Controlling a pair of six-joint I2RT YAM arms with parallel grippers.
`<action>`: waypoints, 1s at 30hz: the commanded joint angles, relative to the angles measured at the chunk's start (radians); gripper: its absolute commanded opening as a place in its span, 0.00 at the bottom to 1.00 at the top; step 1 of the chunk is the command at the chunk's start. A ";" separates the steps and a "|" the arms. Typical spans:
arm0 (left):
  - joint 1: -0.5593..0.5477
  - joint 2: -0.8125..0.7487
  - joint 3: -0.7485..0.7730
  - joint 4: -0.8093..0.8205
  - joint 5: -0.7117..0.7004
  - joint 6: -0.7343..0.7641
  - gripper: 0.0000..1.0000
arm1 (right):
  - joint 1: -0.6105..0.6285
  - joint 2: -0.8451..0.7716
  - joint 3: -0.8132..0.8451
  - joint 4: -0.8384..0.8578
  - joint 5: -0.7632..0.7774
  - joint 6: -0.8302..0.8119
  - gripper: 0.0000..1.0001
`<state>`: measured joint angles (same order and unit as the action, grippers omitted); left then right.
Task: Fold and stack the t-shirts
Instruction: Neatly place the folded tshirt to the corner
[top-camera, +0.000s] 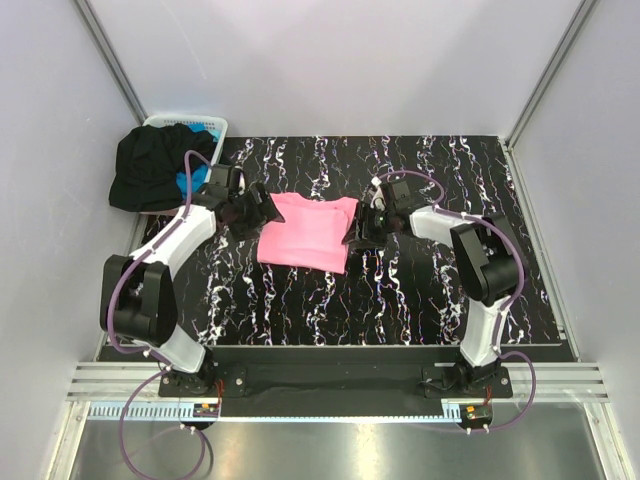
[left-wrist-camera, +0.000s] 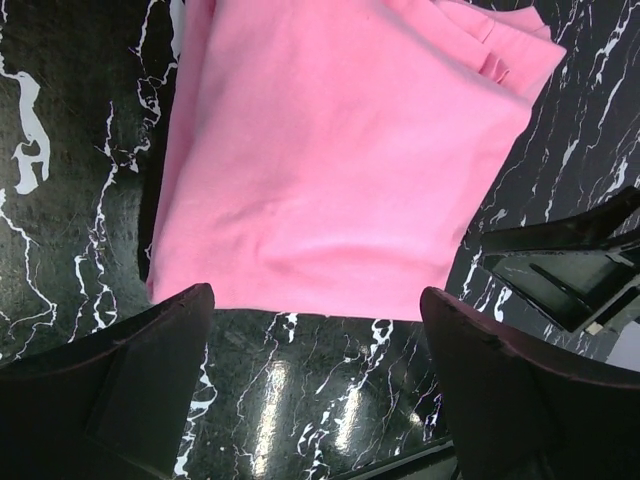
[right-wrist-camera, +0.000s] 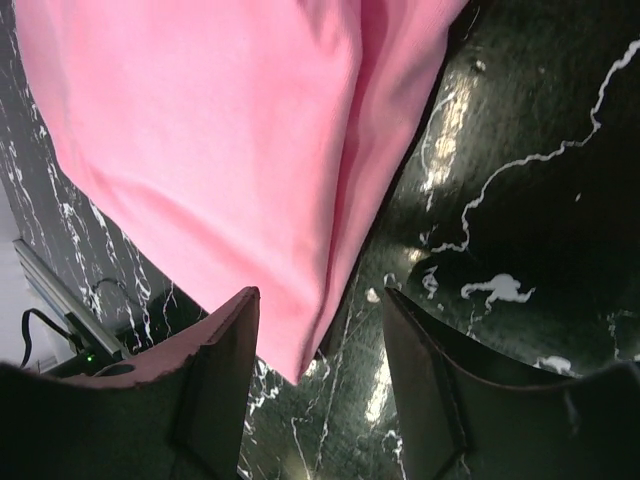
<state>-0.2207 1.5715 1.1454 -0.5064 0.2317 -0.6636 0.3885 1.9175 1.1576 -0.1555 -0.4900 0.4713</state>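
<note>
A bright pink t-shirt lies folded into a rough rectangle on the black marbled table. My left gripper stands open at its left edge. In the left wrist view the fingers straddle bare table just short of the pink t-shirt. My right gripper is open at the shirt's right edge. In the right wrist view a corner of the pink t-shirt lies on the table between the spread fingers. A black t-shirt and a blue t-shirt are heaped on the basket.
The white slotted basket stands at the table's back left corner, partly off the edge, under the heaped shirts. White walls with metal posts close in the back and both sides. The right gripper's dark body shows in the left wrist view.
</note>
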 joint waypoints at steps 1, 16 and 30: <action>0.015 -0.027 -0.006 0.057 0.063 -0.007 0.91 | -0.014 0.043 0.043 0.068 -0.044 -0.014 0.60; 0.063 -0.008 0.001 0.057 0.135 -0.007 0.93 | -0.031 0.149 0.056 0.201 -0.113 0.013 0.55; 0.118 -0.007 0.005 0.051 0.182 0.010 0.93 | -0.031 0.230 0.099 0.241 -0.213 0.062 0.32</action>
<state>-0.1177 1.5719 1.1416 -0.4835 0.3687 -0.6628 0.3588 2.1201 1.2354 0.0830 -0.6880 0.5297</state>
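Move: The folded t-shirt's right edge, at the spot the right fingers go for, is about 3 cm ahead of the right hand, 3 cm to its left and 3 cm below. From the same hand, the shirt's near right corner sits some 6 cm back and 2 cm left, and its middle about 13 cm left and 2 cm ahead. From the left hand, that right edge spot is roughly 18 cm to the right, 3 cm ahead and 11 cm below. The right fingers come astride the t-shirt's right edge and begin to gather the cloth between them, closing from over half open to about a third. The hand slides roughly 4 cm diagonally forward and left, sinking a little and rolling some 10 degrees so its left side rises. The left hand, wide open above the shirt, drifts a bit left and up. ##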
